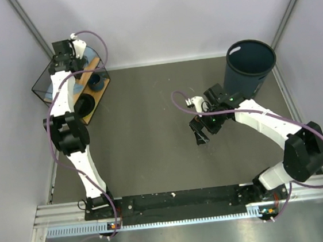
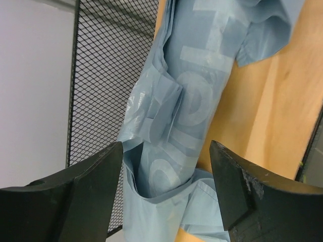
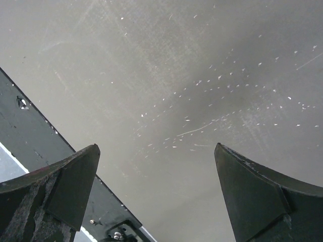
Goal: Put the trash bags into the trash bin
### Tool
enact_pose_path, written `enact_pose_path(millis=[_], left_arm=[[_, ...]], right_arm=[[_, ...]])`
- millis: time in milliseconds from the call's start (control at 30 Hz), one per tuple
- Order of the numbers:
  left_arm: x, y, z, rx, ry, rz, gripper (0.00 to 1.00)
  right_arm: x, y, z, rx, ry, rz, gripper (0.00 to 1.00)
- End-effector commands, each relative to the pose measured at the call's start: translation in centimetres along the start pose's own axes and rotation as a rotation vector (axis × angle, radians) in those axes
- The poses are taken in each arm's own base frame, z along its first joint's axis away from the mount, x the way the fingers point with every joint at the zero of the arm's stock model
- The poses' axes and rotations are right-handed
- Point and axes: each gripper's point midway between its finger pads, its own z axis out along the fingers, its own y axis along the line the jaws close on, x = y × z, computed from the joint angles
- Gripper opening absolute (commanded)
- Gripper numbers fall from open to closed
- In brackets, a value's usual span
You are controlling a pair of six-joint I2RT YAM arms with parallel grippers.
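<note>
The trash bags (image 2: 186, 91) are a rolled bundle of thin light-blue film with pale lettering, lying on the upper wooden shelf of the wire rack. My left gripper (image 2: 166, 146) stands open over the roll's near end. Its left finger (image 2: 96, 186) is still short of the film and its right finger (image 2: 237, 186) is a little apart. From above, a light-blue patch of the trash bags (image 1: 89, 51) shows beside the left wrist. The dark blue-grey trash bin (image 1: 251, 65) stands upright at the far right. My right gripper (image 1: 200, 133) (image 3: 156, 146) hangs open over bare table left of the bin, holding nothing.
The black wire rack (image 1: 41, 83) sits at the far left corner; its mesh wall (image 2: 106, 60) is close on the left of the roll, its upper wooden shelf (image 2: 282, 101) on the right. A dark blue round object (image 1: 95, 80) lies in it. A black rail (image 1: 181, 200) runs along the near edge.
</note>
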Motion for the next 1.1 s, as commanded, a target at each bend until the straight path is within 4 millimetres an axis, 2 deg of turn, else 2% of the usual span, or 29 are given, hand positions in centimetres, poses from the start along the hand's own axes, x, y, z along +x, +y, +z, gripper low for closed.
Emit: enact_pose_path(millis=[0, 200, 400, 533, 567, 700, 733, 800, 833, 900, 967, 1000, 1067], left_arm=[[-0.2, 2.5, 0.4, -0.089, 0.012, 0.061, 0.76], [0.2, 2.6, 0.9, -0.084, 0.020, 0.098, 0.73], [1.5, 1.7, 2.6, -0.040, 0.043, 0.123, 0.75], [2.8, 1.2, 4.0, -0.021, 0.060, 0.127, 0.73], [2.8, 1.0, 4.1, -0.019, 0.061, 0.131, 0.71], [2.8, 0.4, 4.7, 0.003, 0.044, 0.137, 0.47], [2.5, 0.4, 4.3, 0.010, 0.036, 0.132, 0.32], [1.9, 0.0, 3.7, 0.041, 0.009, 0.120, 0.20], [1.7, 0.1, 2.9, 0.045, 0.000, 0.113, 0.00], [0.6, 0.4, 1.3, 0.055, -0.040, 0.097, 0.00], [0.6, 0.0, 0.5, 0.065, -0.052, 0.086, 0.00], [-0.3, 0.5, -0.8, 0.065, -0.084, 0.071, 0.00], [-0.2, 0.1, -1.9, 0.093, -0.085, 0.058, 0.00]], right_arm=[[-1.8, 0.1, -0.4, -0.017, -0.041, -0.004, 0.99], [-1.8, 0.2, -0.1, -0.031, -0.029, 0.003, 0.99], [-1.6, 0.0, -0.2, -0.026, -0.028, 0.003, 0.99], [-1.6, -0.2, -0.1, -0.023, -0.024, 0.008, 0.99], [-1.7, -0.1, -0.1, -0.024, -0.027, 0.005, 0.99], [-1.8, -0.2, 0.0, -0.023, -0.023, 0.008, 0.99], [-1.8, -0.3, -0.1, -0.022, -0.023, 0.009, 0.99], [-1.8, -0.2, 0.0, -0.023, -0.021, 0.009, 0.99], [-1.8, -0.2, -0.1, -0.023, -0.023, 0.008, 0.99], [-1.9, -0.3, -0.1, -0.024, -0.023, 0.008, 0.99], [-2.0, -0.2, 0.0, -0.029, -0.024, 0.008, 0.99], [-2.1, -0.1, 0.0, -0.032, -0.026, 0.008, 0.99], [-2.2, -0.1, -0.1, -0.033, -0.029, 0.008, 0.99]])
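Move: The left hand is open just above the trash bag on the wire rack's upper shelf; the bag's middle is about 4 cm ahead, level sideways and some 5 cm below. On the lower level, the blue mug lies some 4 cm back, 12 cm right and 15 cm below the hand, and the black bowl about 13 cm back, 8 cm right and 17 cm down. From the right hand, the bag is roughly 36 cm ahead, 51 cm left and 9 cm higher. The left hand sinks a little over 4 cm to the light-blue trash bag, shifting about 3 cm to its left and slightly forward as it goes, the wrist tilting only a few degrees, with the fingers still three-quarters open on either side of the film. Near the bottom the fingers shut fully and pinch a fold of the bag between their tips; once shut, the hand draws about 2 cm back to the right and a little towards its base, keeping the pinch. ##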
